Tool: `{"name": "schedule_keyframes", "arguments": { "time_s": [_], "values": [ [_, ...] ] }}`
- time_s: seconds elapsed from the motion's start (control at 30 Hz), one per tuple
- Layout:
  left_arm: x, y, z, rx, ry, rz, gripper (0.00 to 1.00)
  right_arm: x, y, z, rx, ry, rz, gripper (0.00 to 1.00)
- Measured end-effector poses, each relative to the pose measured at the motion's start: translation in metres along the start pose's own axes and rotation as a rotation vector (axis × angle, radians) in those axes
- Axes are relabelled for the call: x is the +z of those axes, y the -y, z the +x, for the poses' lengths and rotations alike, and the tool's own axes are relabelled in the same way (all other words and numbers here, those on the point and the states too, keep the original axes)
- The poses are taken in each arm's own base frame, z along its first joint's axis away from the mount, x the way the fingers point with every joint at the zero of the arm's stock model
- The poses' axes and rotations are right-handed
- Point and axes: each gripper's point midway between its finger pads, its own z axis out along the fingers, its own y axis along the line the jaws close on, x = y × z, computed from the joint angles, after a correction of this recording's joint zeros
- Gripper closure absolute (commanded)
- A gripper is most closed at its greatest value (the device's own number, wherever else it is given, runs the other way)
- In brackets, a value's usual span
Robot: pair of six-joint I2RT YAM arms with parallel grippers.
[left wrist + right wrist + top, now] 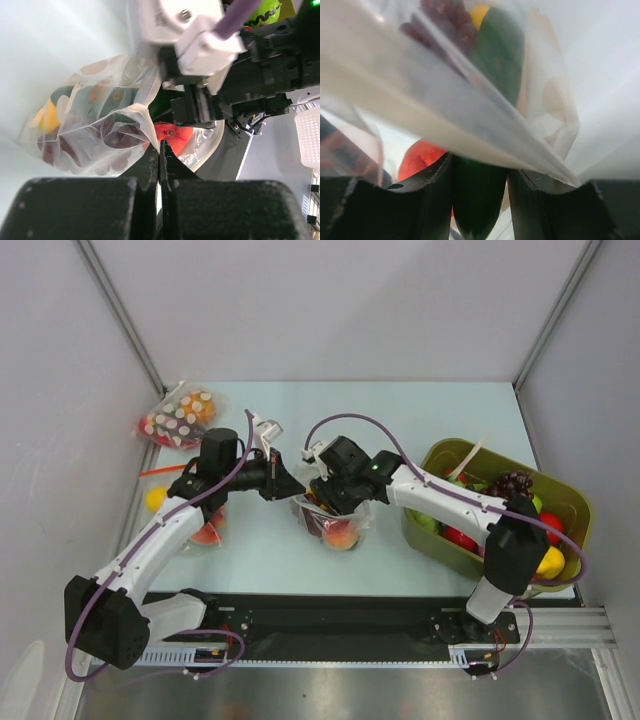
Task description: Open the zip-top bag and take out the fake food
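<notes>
The zip-top bag (345, 525), clear with white dots, sits mid-table between both arms. My left gripper (294, 487) is shut on the bag's white edge strip; its jaws meet on that edge in the left wrist view (159, 150). There the bag (95, 130) shows a dark grape bunch (107, 140), a green piece (100, 97) and a yellow fruit (46, 117), with the peach (172, 135) behind. My right gripper (332, 502) reaches into the bag's mouth. In the right wrist view its fingers (427, 200) close on the green piece (479, 195), under the bag film (470, 115). The peach (417, 157) lies beside them.
An olive-green bin (575, 490) of plastic fruit stands at the right. A dotted bag showing red and orange (180, 418) lies at the back left. Another clear bag (208, 530) and a yellow fruit (155, 498) lie under the left arm.
</notes>
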Motion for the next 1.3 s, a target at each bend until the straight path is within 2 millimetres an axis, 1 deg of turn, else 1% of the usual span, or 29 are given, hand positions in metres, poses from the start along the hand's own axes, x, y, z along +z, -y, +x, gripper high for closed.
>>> {"name": "schedule_keyframes", "arguments": {
  "time_s": [0.03,0.1,0.3,0.37,0.43,0.53,0.63,0.73,0.87,0.97,1.03,1.07,1.13,1.2,1.3],
  "values": [
    [0.000,0.000,0.000,0.000,0.000,-0.002,1.00,-0.003,0.000,-0.003,0.013,0.013,0.001,0.65],
    [0.000,-0.001,0.000,0.000,0.001,-0.007,1.00,-0.009,-0.001,-0.009,0.025,0.040,-0.001,0.64],
    [0.000,-0.007,-0.001,-0.002,0.007,-0.041,1.00,-0.048,-0.006,-0.040,0.071,0.177,-0.026,0.64],
    [0.000,-0.010,-0.001,-0.002,0.010,-0.054,1.00,-0.060,-0.006,-0.046,0.084,0.210,-0.031,0.64],
    [0.000,-0.012,-0.001,-0.003,0.010,-0.067,1.00,-0.069,-0.006,-0.048,0.090,0.227,-0.029,0.64],
    [0.000,-0.015,-0.002,-0.005,0.014,-0.086,1.00,-0.079,-0.003,-0.044,0.098,0.227,-0.015,0.65],
    [0.000,-0.019,-0.002,-0.006,0.018,-0.110,1.00,-0.096,-0.001,-0.035,0.111,0.221,-0.011,0.65],
    [-0.001,-0.025,-0.003,-0.012,0.023,-0.138,1.00,-0.120,-0.005,-0.023,0.127,0.220,-0.046,0.66],
    [-0.005,-0.032,-0.006,-0.026,0.036,-0.165,1.00,-0.156,-0.014,-0.002,0.153,0.224,-0.104,0.67],
    [-0.008,-0.038,-0.008,-0.038,0.047,-0.186,1.00,-0.184,-0.012,0.016,0.193,0.233,-0.110,0.66],
    [-0.009,-0.040,-0.009,-0.042,0.051,-0.192,1.00,-0.199,-0.002,0.026,0.237,0.248,-0.082,0.66],
    [-0.009,-0.040,-0.009,-0.043,0.051,-0.192,1.00,-0.206,0.007,0.030,0.269,0.258,-0.054,0.67],
    [-0.009,-0.040,-0.009,-0.050,0.052,-0.193,1.00,-0.215,0.031,0.038,0.339,0.274,0.029,0.68],
    [-0.009,-0.041,-0.009,-0.050,0.053,-0.193,1.00,-0.220,0.061,0.046,0.428,0.290,0.128,0.68],
    [-0.010,-0.041,-0.009,-0.051,0.053,-0.193,1.00,-0.217,0.105,0.063,0.567,0.292,0.254,0.69]
  ]
}}
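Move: The right hand, already gripping the cucumber in the open bag, has the green bin's middle about 33 cm to its right, some 3 cm back and roughly level in height. The peach sits about 6 cm back and 1 cm right of that hand, the purple grapes some 4 cm back and 5 cm left. The left hand, pinching the bag's rim, has the bag's middle about 6 cm right, 3 cm back and 8 cm below, the bin some 41 cm right, 3 cm back and 6 cm below. Keeping its fingers clamped on the cucumber, the right hand pulls it straight up out of the bag, then goes on rising while drawing back, and finally swings right and forward towards the bin, about 20 cm right and 15 cm up in all, turning some 35 degrees clockwise. The left fingers keep pinching the rim and ease about 3 cm forward and left. ##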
